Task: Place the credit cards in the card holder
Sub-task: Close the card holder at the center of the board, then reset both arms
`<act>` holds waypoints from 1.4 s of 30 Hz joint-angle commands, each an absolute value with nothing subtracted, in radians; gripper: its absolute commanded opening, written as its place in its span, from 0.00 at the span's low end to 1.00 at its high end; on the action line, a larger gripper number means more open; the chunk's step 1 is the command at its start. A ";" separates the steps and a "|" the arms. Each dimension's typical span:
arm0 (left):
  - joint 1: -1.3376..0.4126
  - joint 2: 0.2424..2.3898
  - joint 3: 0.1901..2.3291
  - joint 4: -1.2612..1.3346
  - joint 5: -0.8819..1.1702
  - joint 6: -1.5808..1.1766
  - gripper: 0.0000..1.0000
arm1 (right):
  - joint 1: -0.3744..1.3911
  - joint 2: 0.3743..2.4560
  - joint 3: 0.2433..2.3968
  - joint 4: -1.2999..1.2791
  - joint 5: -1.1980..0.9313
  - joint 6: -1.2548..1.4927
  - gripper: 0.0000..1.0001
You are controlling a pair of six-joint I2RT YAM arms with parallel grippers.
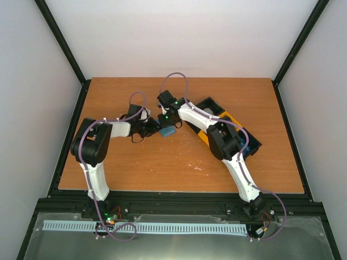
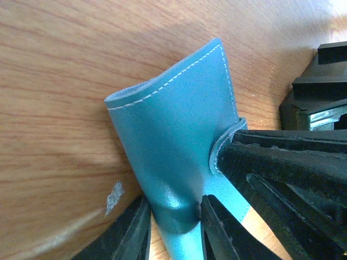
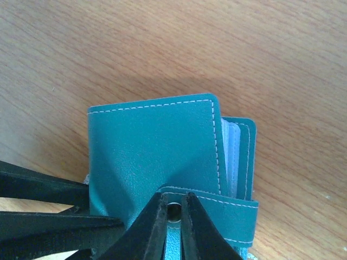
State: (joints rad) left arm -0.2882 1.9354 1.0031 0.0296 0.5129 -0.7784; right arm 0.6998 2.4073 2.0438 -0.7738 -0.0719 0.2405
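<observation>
The blue card holder [image 1: 169, 131] lies folded on the wooden table, between my two grippers. My left gripper [image 1: 153, 129] is partly open at its lower edge, and its fingers dent the leather [image 2: 174, 222]. My right gripper [image 1: 164, 118] is shut on the holder's snap tab, with the metal snap between its fingertips [image 3: 173, 216]. In the right wrist view the cover [image 3: 152, 146] shows white stitching and pale inner sleeves at its right edge. The right gripper's fingers [image 2: 282, 168] press the tab in the left wrist view. The credit cards are hidden or out of view.
A black-and-yellow tray [image 1: 210, 103] lies at an angle behind the right arm, partly covered by it. Black frame rails run along the table's left, right and near edges. A small white scuff [image 2: 114, 196] marks the wood beside the holder.
</observation>
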 commanded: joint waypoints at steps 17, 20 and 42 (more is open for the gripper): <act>-0.282 1.357 0.820 -0.089 0.245 -0.687 0.73 | 0.628 1.513 1.236 -0.428 0.210 0.319 0.61; -0.284 1.208 0.792 -0.122 0.198 -0.624 0.89 | 0.618 1.312 1.082 -0.423 0.308 0.310 0.72; -0.298 0.506 0.690 -0.230 -0.051 -0.513 1.00 | 0.604 0.493 0.844 -0.518 0.659 0.223 1.00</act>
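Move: The closed card holder lies right under both grippers. Its middle is about 1 cm back, 1 cm left and 2 cm below the right hand, whose tips are at the snap strap. From the left hand, at the holder's left edge, its middle is about 3 cm right, 1 cm ahead and 1 cm down. From the right hand, the far black bin stands some 16 cm right and 5 cm ahead, and the yellow bin about 23 cm right and 1 cm back, both slightly below. Up and apart, both hands come off the card holder: the right lifts clear of the strap, then sweeps right and back over the bins, ending about 30 cm higher and 33 cm to the right. The left eases off the holder's left edge, then climbs about 30 cm while drawing back and left. Both grippers open fully and tilt upward by over 50 degrees, turning outward. ##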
